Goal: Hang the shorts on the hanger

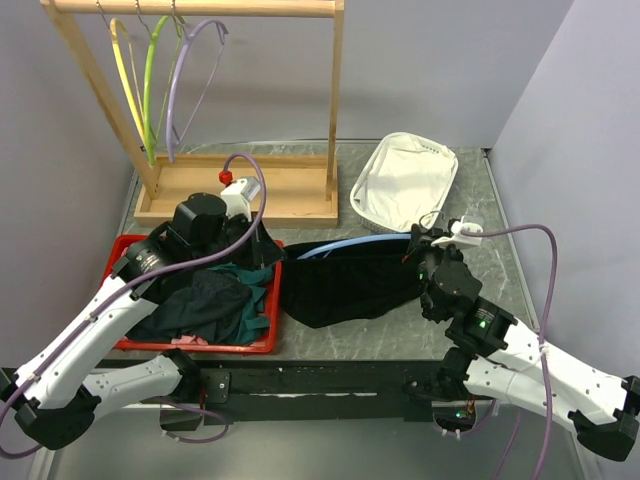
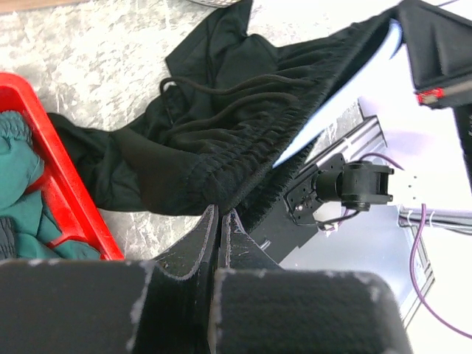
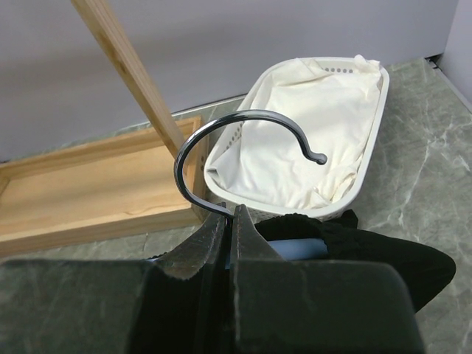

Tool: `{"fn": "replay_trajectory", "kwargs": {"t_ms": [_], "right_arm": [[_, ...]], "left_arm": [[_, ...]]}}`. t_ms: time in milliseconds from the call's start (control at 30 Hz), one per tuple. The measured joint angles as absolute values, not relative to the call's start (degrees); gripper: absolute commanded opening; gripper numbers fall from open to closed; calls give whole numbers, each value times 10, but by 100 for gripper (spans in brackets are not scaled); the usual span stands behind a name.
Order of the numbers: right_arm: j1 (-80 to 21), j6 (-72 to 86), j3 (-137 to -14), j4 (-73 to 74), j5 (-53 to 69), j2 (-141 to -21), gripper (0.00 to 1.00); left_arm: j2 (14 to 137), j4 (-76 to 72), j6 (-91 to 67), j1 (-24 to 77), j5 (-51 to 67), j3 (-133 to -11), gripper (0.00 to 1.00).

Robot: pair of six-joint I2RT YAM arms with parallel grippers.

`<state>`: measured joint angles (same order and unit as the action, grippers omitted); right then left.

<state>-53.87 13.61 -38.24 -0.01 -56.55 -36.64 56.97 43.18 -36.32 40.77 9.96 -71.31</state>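
The black shorts (image 1: 350,285) are held up above the table between the two arms, just right of the red bin. The light blue hanger (image 1: 350,243) runs along their top edge and passes inside the waistband (image 2: 243,96). My right gripper (image 1: 425,243) is shut on the hanger (image 3: 295,248) at the foot of its metal hook (image 3: 193,144), which curves up over the fingers. My left gripper (image 1: 262,250) is at the left end of the shorts. In its wrist view the left gripper (image 2: 221,212) is shut, its tips pinching the waistband edge of the shorts (image 2: 221,147).
A red bin (image 1: 262,345) holds a teal garment (image 1: 225,305) under the left arm. A white basket (image 1: 440,150) lined with cloth stands at the back right. A wooden rack (image 1: 240,190) at the back left carries lilac (image 1: 190,60), green (image 1: 150,80) and yellow (image 1: 125,70) hangers.
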Motion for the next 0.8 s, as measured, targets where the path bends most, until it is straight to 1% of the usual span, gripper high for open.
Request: {"fn": "replay_trajectory", "kwargs": {"t_ms": [300, 633, 800], "right_arm": [[-539, 97, -392, -23, -556, -372, 0], [-542, 8, -487, -29, -555, -403, 0], [-550, -21, -515, -17, -550, -425, 0]], "left_arm": [[594, 451, -328, 406, 128, -750, 1], [655, 454, -306, 401, 181, -860, 1], [675, 449, -307, 401, 208, -875, 1]]}}
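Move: The left hand pinches the left corner of the shorts' waistband; the visible left end of the blue hanger is about 5 cm to its right, nearly level with it. The red bin's middle is roughly 25 cm to its left, level fore and aft and some 25 cm below. The right hand holds the hanger's neck; that same hanger end is some 23 cm to its left and 2 cm nearer. The white basket is about 25 cm ahead of the right hand, 4 cm right and 24 cm below. With the shorts' waistband still pinched in the left fingers and the hanger's neck in the right, both hands lift after a slow start. The right goes almost straight up about 8 cm, its left side dipping slightly and its fingers tipping up a little; the left rises some 6 cm while drawing right towards the right hand and turning about 10 degrees clockwise. Both grippers stay shut. ##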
